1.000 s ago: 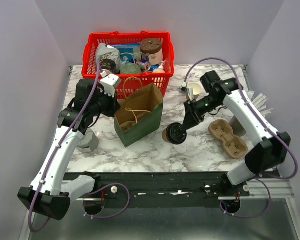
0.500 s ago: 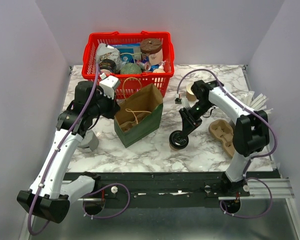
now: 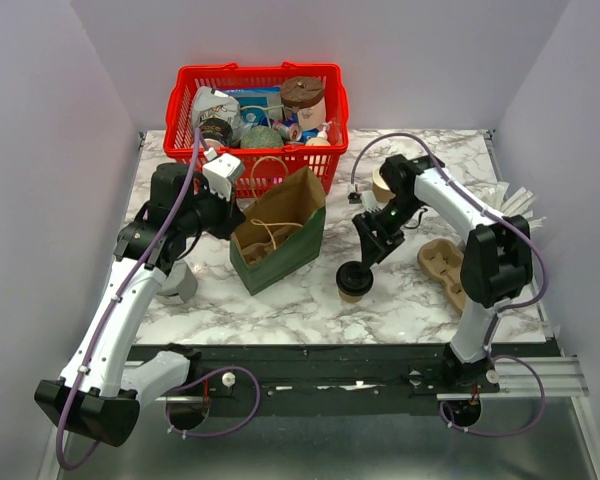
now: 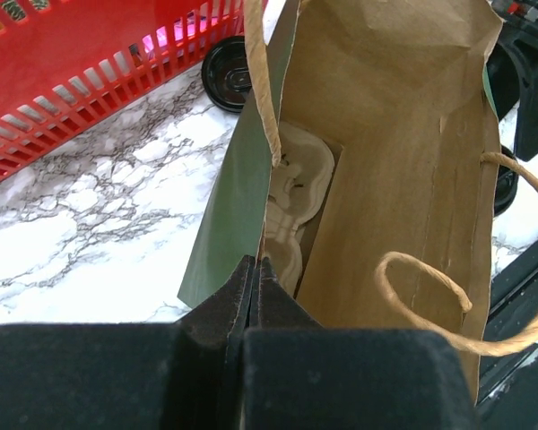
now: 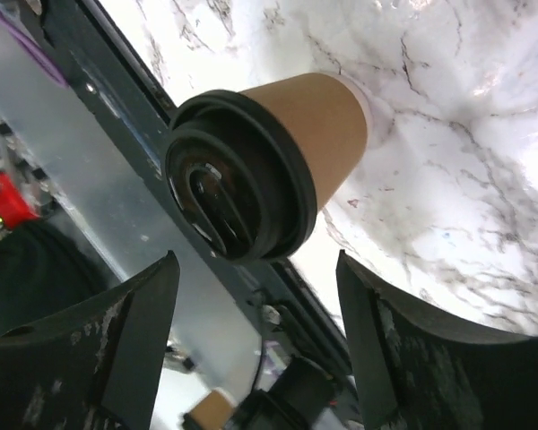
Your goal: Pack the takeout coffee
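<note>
A kraft cup with a black lid (image 3: 353, 283) (image 5: 278, 143) stands upright on the marble. My right gripper (image 3: 364, 262) (image 5: 255, 264) is open just behind it, one finger to each side, touching nothing. The takeout coffee, an open tan cup (image 3: 383, 184), stands behind that arm's wrist. The green-and-brown paper bag (image 3: 278, 230) (image 4: 403, 179) stands open mid-table. My left gripper (image 3: 232, 212) (image 4: 254, 264) is shut on the bag's near rim. A pale pulp piece (image 4: 296, 179) lies inside the bag.
A red basket (image 3: 185, 100) full of goods stands at the back. A brown pulp two-cup carrier (image 3: 455, 272) lies at the right. A grey cylinder (image 3: 180, 283) stands by the left arm. A loose black lid (image 4: 226, 72) lies by the basket.
The right arm carried the lidded cup toward the front, set it upright and opened its jaws off it. The left gripper kept its hold on the bag rim.
</note>
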Controlling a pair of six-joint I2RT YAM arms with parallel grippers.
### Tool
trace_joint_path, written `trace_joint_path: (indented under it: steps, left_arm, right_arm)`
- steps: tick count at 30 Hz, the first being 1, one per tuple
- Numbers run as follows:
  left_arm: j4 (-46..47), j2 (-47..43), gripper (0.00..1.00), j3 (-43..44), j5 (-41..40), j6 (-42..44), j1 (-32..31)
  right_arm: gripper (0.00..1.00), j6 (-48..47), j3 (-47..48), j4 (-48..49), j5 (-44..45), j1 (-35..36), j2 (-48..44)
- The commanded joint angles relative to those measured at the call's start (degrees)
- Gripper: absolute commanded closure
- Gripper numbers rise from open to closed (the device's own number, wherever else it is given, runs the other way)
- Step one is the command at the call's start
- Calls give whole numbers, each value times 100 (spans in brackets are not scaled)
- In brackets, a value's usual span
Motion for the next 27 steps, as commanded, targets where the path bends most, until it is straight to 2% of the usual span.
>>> trace_joint_path:
  steps: [1, 3, 5, 7, 8, 9, 15, 20, 27]
  left_arm:
    - [46, 13, 94, 125, 447, 199, 12]
    - [55, 22, 82, 221, 526, 313, 4]
    - [55, 39, 72, 283, 536, 375, 12]
    - [46, 92, 69, 309, 500, 410, 21]
    - [37, 109, 68, 362, 509, 401, 39]
    - [28, 109, 68, 371, 527, 393, 56]
    - [-7, 215, 67, 468, 501, 463, 109]
    - [19, 232, 67, 441, 606, 437, 127]
    - [37, 224, 67, 415, 588, 445, 153]
  right_arm:
    - [20, -940, 529, -466, 146, -41, -501]
    - [18, -1780, 514, -196, -30, -33, -843]
    - [15, -2267, 85, 348, 83, 55, -1485]
    - [13, -2909, -223, 1062, 277, 204, -1767]
    - [3, -3102, -468, 1220, 321, 248, -1977]
    - [0, -3513, -575, 1396, 339, 292, -2057]
    - [0, -5236, -1497, 1626, 286, 688, -2567]
    - [0, -5767, -1526, 1679, 365, 1013, -2305]
    - [0, -6504, -1236, 1258, 567, 1250, -1812]
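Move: The coffee cup stands upright and already released just past the right fingertips, about 4 cm to that hand's left, 3 cm back and 4 cm below. From the right hand the green bag's middle is some 18 cm left and 4 cm ahead, about level in height; the empty paper cup is roughly 16 cm ahead and 4 cm right, 5 cm lower. The left hand is shut on the bag's rim, the bag's middle 9 cm right, 1 cm ahead and 12 cm below. The right hand, clear of the set-down coffee cup, lifts about 7.5 cm while opening the last bit to full, then sinks most of the way back beside the lid and ends a little farther left, rolling its wrist some 80 degrees counter-clockwise about the slanting fingers all the while. Meanwhile the left hand opens to about a third, letting go its pinch on the bag's rim and easing up a centimetre or so, its parted fingertips staying around that edge. ##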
